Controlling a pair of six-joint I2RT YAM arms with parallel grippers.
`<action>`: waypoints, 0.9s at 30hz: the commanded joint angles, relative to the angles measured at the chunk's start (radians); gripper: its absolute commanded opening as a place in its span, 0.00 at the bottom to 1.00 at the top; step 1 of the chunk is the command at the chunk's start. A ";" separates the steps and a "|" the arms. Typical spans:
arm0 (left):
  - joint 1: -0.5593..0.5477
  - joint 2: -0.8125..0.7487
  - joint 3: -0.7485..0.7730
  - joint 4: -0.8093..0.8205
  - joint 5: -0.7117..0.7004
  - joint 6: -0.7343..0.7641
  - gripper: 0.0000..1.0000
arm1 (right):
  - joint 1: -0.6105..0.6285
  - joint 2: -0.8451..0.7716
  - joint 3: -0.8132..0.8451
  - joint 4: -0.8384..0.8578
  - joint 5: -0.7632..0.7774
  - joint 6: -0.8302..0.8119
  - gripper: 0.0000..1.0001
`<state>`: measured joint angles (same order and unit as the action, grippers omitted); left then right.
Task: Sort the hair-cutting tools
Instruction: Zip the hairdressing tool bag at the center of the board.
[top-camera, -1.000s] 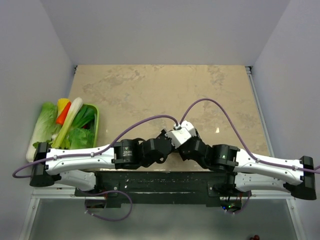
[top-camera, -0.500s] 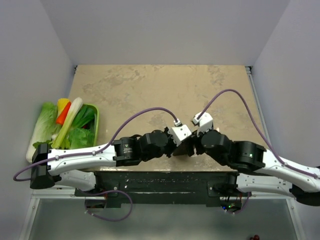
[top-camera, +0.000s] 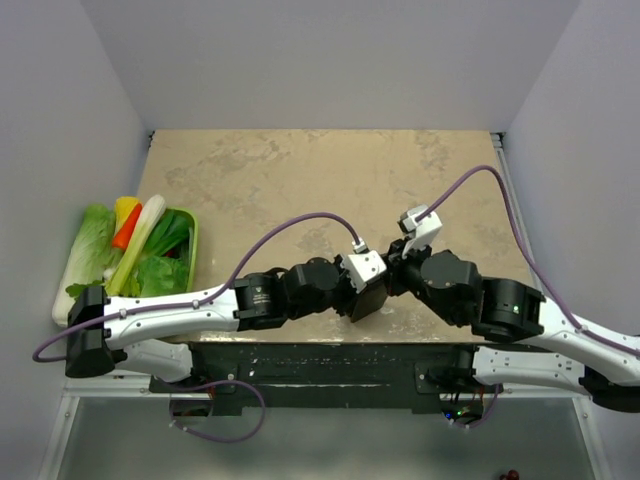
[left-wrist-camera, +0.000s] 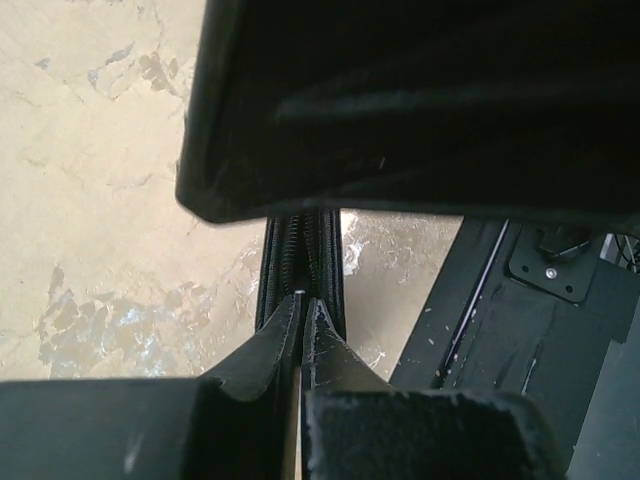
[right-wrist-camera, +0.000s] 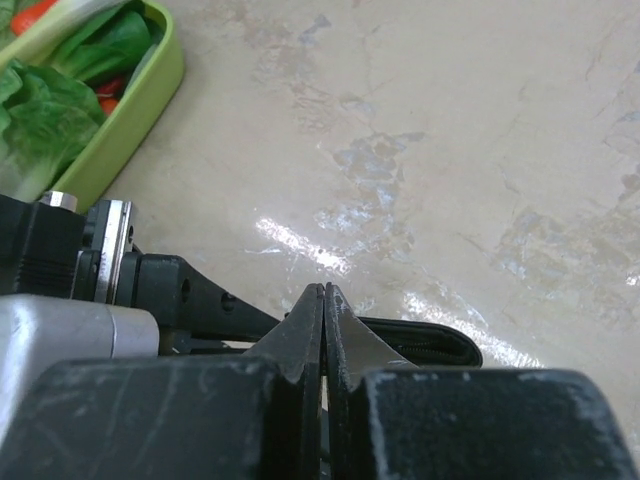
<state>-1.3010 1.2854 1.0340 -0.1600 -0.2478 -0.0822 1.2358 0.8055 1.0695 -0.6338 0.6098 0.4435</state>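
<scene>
The hair-cutting tools are out of view. A black zippered case (top-camera: 368, 304) hangs at the table's near middle, seen edge-on as the case (left-wrist-camera: 300, 245) in the left wrist view. My left gripper (left-wrist-camera: 303, 298) is shut on the zipper edge, with a small silver bit showing at the tips. In the top view the left gripper (top-camera: 374, 288) and the right gripper (top-camera: 394, 278) meet over the case. My right gripper (right-wrist-camera: 324, 290) is shut right in front of the case (right-wrist-camera: 440, 345). I cannot tell if it pinches anything.
A green tray (top-camera: 193, 236) of vegetables sits at the table's left edge, and a lettuce (top-camera: 88, 245) lies beside it. The tray (right-wrist-camera: 150, 95) also shows at the upper left of the right wrist view. The black mounting rail (top-camera: 330, 365) runs along the near edge.
The right arm rose; its open jaws closed beside the case. The left arm slid slightly right, still gripping the case.
</scene>
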 joint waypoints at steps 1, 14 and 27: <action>0.012 -0.011 -0.038 -0.019 -0.016 0.010 0.00 | -0.001 0.031 -0.011 0.029 0.005 0.026 0.00; 0.016 -0.106 -0.092 -0.013 -0.024 -0.024 0.00 | 0.001 0.024 -0.152 0.057 -0.034 0.098 0.00; 0.016 -0.158 -0.094 -0.009 -0.131 -0.034 0.00 | 0.001 0.052 -0.249 0.080 -0.068 0.145 0.00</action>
<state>-1.2907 1.1809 0.9535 -0.1661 -0.2829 -0.0956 1.2358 0.8448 0.8658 -0.5171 0.5575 0.5449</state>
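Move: The tool bag stands upright under the left gripper. The left fingers are already shut on its zip edge near one end; the middle of that edge lies about 3 cm to their right, 2 cm ahead and 1 cm lower. From the shut, empty right fingertips, the edge's middle is some 9 cm below, 2 cm to the right and 1 cm ahead. The left fingertips lie about 8 cm below the right ones, 1 cm to the left and 1 cm back. Lower the right gripper, kept shut, about 7.5 cm towards the bag's zip edge beside the left fingertips. Ease it some 2 cm left, first as it starts down and again as the descent ends, tipping it slightly nose-down. Meanwhile draw the left gripper roughly 2.5 cm left, at nearly the same height and attitude, keeping its pinch on the zip edge. Whether the right tips touch the bag can't be seen. ##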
